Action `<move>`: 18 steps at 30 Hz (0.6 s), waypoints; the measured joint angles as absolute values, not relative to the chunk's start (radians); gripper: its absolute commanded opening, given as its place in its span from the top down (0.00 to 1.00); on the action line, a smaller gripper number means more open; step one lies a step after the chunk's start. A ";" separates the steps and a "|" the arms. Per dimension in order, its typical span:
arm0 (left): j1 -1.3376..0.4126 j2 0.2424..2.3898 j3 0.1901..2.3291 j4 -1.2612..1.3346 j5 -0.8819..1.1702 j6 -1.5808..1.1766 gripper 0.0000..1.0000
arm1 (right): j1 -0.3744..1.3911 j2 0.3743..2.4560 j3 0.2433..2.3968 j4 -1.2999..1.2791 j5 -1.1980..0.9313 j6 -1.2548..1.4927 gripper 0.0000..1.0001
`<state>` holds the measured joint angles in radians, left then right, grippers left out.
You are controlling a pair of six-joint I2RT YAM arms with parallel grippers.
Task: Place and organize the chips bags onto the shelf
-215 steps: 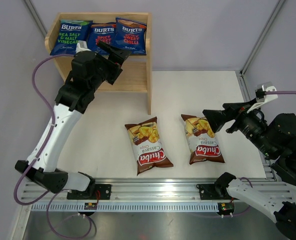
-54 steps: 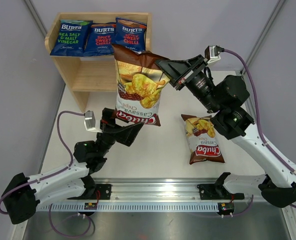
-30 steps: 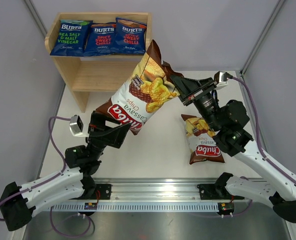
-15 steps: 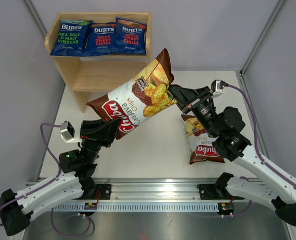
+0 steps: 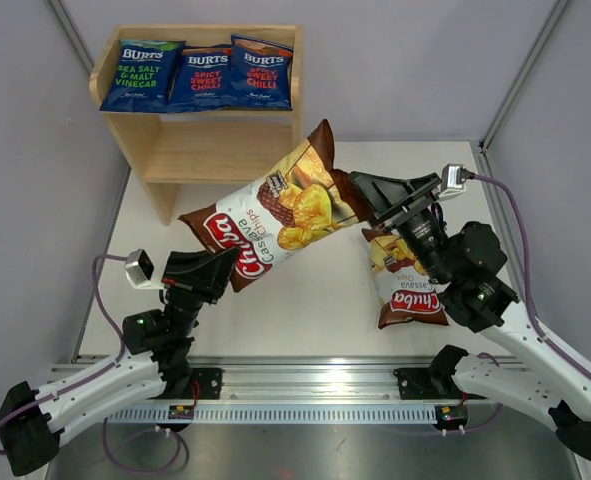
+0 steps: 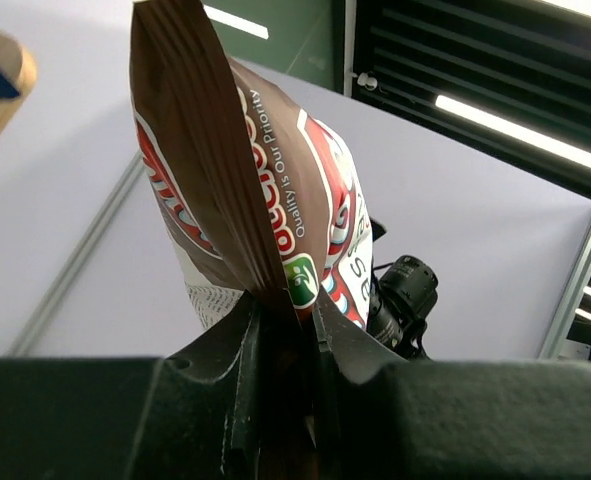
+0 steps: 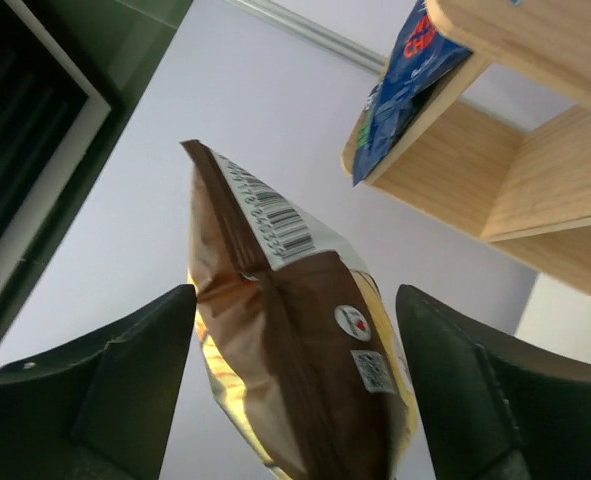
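Observation:
A brown-and-cream Chuba chips bag (image 5: 275,215) hangs tilted in the air over the table's middle. My left gripper (image 5: 215,272) is shut on its lower seam, and the left wrist view shows the seam pinched between the fingers (image 6: 283,305). My right gripper (image 5: 360,195) is open, its fingers apart on either side of the bag's upper end (image 7: 295,340) without pressing it. A second Chuba bag (image 5: 407,285) lies flat on the table under the right arm. Three blue Burts bags (image 5: 197,75) lie side by side on top of the wooden shelf (image 5: 215,150).
The shelf stands at the table's back left, and its lower tier (image 5: 210,158) holds nothing. Metal frame posts (image 5: 520,75) rise at the back corners. The rail (image 5: 305,385) with both arm bases runs along the near edge.
My left gripper closed on the bag's lower seam, then my right gripper opened and let go of the upper end. The bag has been lifted off the table and both arms have drawn nearer.

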<state>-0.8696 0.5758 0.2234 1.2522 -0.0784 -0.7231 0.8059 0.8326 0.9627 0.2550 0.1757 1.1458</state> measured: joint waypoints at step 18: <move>-0.871 0.007 0.054 0.521 -0.430 -0.949 1.00 | 0.806 0.422 0.870 -0.059 0.441 0.865 0.01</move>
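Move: The left hand pinches the brown cassava bag by its bottom corner; the bag's middle lies about 6 cm ahead of it, 10 cm right and 5 cm up. The shelf's empty lower tier is some 38 cm ahead, 7 cm left and 22 cm below; the Sweet Chilli bag above it is 40 cm ahead, 4 cm right and 4 cm down. From the right hand, the held bag's middle is 3 cm back, 14 cm left and 3 cm down; the other cassava bag is 4 cm ahead, 13 cm right and 45 cm down. Down first, about 10 cm, the left hand takes the cassava bag, then also eases forward and left towards the shelf, tipping its up-pointing fingers forward by some 25 degrees while keeping its pinch. The right hand, fingers finishing their opening, comes free of the bag's top end and pulls away to the right, a little back and down, its wrist swinging clockwise. ##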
